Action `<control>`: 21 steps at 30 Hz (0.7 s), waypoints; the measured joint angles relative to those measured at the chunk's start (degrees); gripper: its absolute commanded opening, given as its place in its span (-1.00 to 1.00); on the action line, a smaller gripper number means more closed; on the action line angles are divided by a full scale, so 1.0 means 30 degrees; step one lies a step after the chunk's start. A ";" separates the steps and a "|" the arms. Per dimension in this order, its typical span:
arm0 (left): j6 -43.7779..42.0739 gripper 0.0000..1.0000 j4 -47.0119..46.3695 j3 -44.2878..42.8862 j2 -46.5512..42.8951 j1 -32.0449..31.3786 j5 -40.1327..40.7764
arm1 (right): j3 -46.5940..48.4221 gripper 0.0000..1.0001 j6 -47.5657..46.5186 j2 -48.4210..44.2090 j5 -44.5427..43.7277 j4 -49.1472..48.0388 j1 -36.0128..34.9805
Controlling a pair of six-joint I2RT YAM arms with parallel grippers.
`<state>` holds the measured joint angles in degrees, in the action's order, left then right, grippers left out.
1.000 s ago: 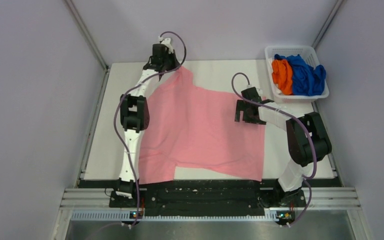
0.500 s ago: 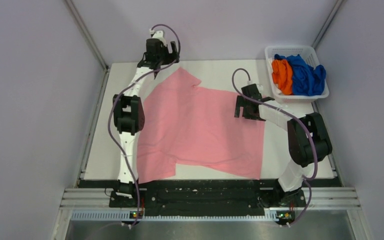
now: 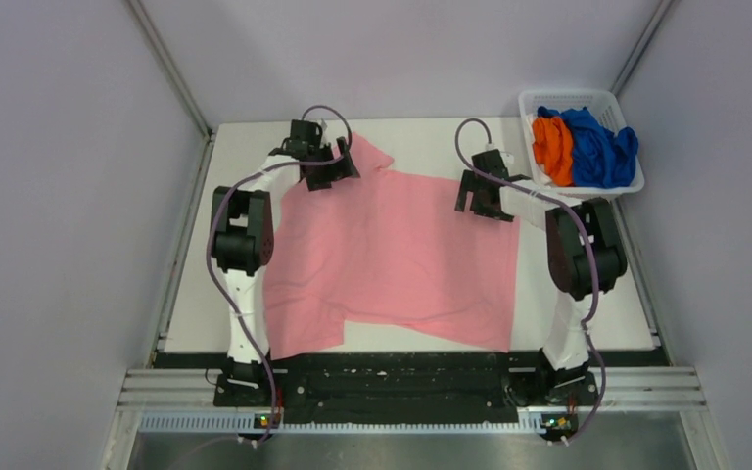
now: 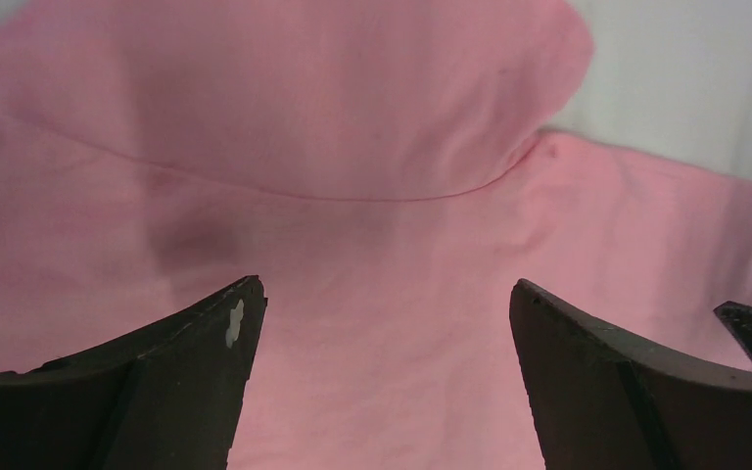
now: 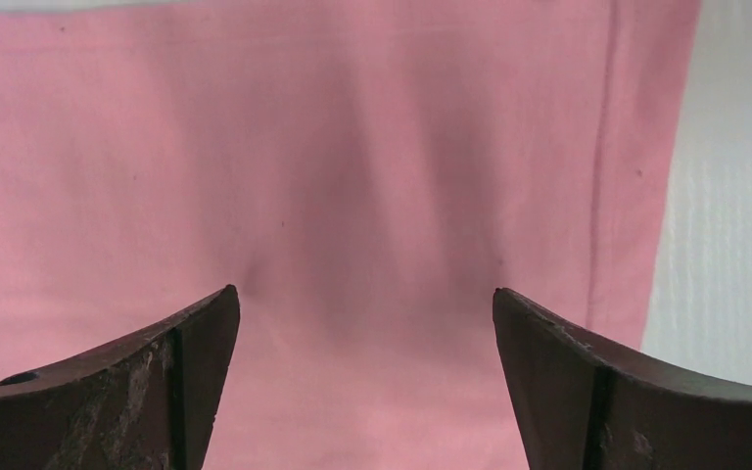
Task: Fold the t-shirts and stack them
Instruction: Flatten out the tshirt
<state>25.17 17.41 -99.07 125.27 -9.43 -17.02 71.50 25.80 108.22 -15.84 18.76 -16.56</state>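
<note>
The light pink t-shirt [image 3: 392, 255] lies spread flat over the middle of the white table. My left gripper [image 3: 338, 166] is open and empty over its far left part, near the far sleeve [image 4: 352, 88]. My right gripper [image 3: 477, 196] is open and empty over the shirt's far right edge, where the hem [image 5: 607, 157] shows in the right wrist view. The pink cloth fills both wrist views [image 4: 382, 323] [image 5: 362, 196]. The bright orange t-shirt [image 3: 552, 147] and the royal blue t-shirt [image 3: 599, 147] lie bunched in the basket.
A white plastic basket [image 3: 578, 188] stands at the table's far right corner. Bare white table [image 3: 431, 137] shows behind the shirt and on both sides of it. Grey walls enclose the table on three sides.
My left gripper has drawn back from the table's far edge to over the shirt's far left part. My right gripper has shifted a little toward the far edge. The shirt's far sleeve lies flatter.
</note>
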 measured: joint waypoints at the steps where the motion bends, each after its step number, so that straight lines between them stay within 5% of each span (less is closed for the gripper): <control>1: 0.0095 0.97 0.0379 -0.0015 0.0335 0.0007 0.0073 | 0.0233 0.97 -0.0007 0.0379 0.0138 -0.0044 0.0102; 12: 0.2659 0.97 0.1909 -0.3089 0.2754 0.1464 -0.0117 | 0.4306 0.98 -0.0321 0.3643 0.1224 -0.0153 0.1209; 21: 0.6302 0.98 0.2645 -1.0003 0.7155 0.2492 -0.1341 | 0.9967 0.97 -0.1158 0.7395 0.1741 0.0095 0.1880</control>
<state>44.07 25.34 -129.08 146.74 -1.96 -21.04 101.41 22.33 130.41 -10.61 19.05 -10.92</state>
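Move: The t-shirt lies spread under both open hands, its middle about 24 cm back and 10 cm to the right of the left hand, a few centimetres lower. The sleeve flap is some 4 cm ahead and 5 cm right of that same hand. From the right hand the t-shirt's middle is about 14 cm back and 18 cm left, 2 cm down; its far right corner is 7 cm ahead and 7 cm right, the basket roughly 18 cm ahead and 22 cm right. Both hands, fingers wide open, first dip onto the far part of the t-shirt and then drag it away from the bases, the right hand sliding about 13 cm straight forward with its fingertips down on the cloth. The left hand sinks about 3 cm, then sweeps some 9 cm forward and 5 cm left towards the far left of the table, turning roughly 15 degrees counter-clockwise and rolling its left side down. ##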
